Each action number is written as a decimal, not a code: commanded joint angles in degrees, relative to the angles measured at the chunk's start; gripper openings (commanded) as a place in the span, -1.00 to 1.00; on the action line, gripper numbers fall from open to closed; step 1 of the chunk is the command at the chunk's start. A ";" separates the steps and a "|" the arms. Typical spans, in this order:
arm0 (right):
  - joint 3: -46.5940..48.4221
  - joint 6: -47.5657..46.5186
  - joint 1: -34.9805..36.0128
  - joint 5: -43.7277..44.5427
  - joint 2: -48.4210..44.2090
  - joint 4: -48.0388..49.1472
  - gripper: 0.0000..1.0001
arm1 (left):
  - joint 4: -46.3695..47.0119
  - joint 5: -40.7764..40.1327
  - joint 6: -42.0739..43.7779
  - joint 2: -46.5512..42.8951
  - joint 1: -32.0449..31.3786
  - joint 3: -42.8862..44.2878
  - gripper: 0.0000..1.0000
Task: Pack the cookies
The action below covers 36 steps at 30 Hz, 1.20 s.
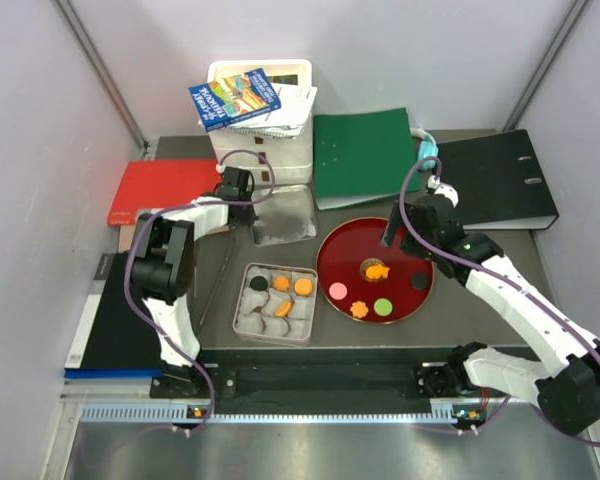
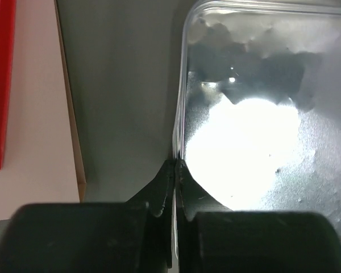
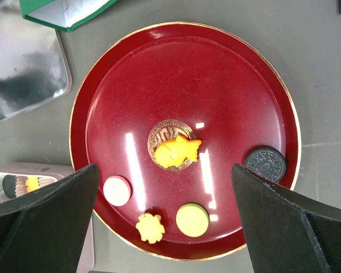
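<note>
The cookies are in two places. On the red plate [image 1: 327, 250] lie an orange fish-shaped one [image 1: 375, 269], a pink one [image 1: 338, 291], an orange flower [image 1: 359, 309], a green one [image 1: 383, 306] and a black one [image 1: 418, 282]. Several more sit in white paper cups in the open tin [image 1: 242, 325]. My right gripper [image 1: 405, 228] is open and empty above the plate [image 3: 79, 114]; the fish cookie [image 3: 176, 152] lies below its fingers [image 3: 45, 222]. My left gripper [image 2: 175, 163] is shut on the edge of the tin lid [image 2: 261, 114], which lies behind the tin [image 1: 283, 215].
A red folder [image 1: 165, 190], a green binder [image 1: 363, 155] and a black binder [image 1: 495, 180] lie along the back. A white box stack with booklets [image 1: 260, 110] stands behind the lid. A black folder [image 1: 120, 320] lies at the left. A thin dark tool [image 1: 215, 285] lies beside the tin.
</note>
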 commanded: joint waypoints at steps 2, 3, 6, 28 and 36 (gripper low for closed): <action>3.19 -0.74 -0.57 0.23 -0.74 0.97 0.98 | -3.66 0.79 -1.20 -2.68 -0.04 -1.22 -1.00; 3.45 -0.74 -0.57 0.15 -0.65 0.97 0.98 | -4.19 0.70 -1.28 -3.03 -0.04 -0.61 -1.00; 4.07 -0.83 -0.57 0.06 -0.74 0.80 0.98 | -4.72 0.61 -1.20 -5.22 -0.13 -0.17 -1.00; 4.25 -0.65 -0.57 -2.22 -2.32 1.41 0.98 | -12.98 3.33 -0.31 -26.14 -0.56 2.47 -1.00; 3.81 1.89 -0.66 -20.39 1.01 12.91 0.98 | -11.93 18.14 -4.44 -35.97 -0.48 0.46 -1.00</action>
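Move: The left hand already pinches the left rim of the metal lid lying on the table, the lid's middle about 8 cm to its right and 2 cm farther out. The cookie box that the lid should close stands some 21 cm back and 6 cm to the right, about level in height. The red plate lies about 13 cm back and 32 cm right, the tongs 15 cm back and 11 cm left. From the right hand, the box is roughly 27 cm left, 6 cm back and 14 cm below. Keeping its closed pinch on the lid's left rim, the left hand first slides back a centimetre or so almost level, then lifts steadily to about 18 cm up, ending some 6 cm back towards its base with the fingers tipped about 15 degrees more forward. Near the end the right hand, empty and wide open above the plate, shifts about 3 cm left and rises nearly as much, its left side tilting up slightly. ##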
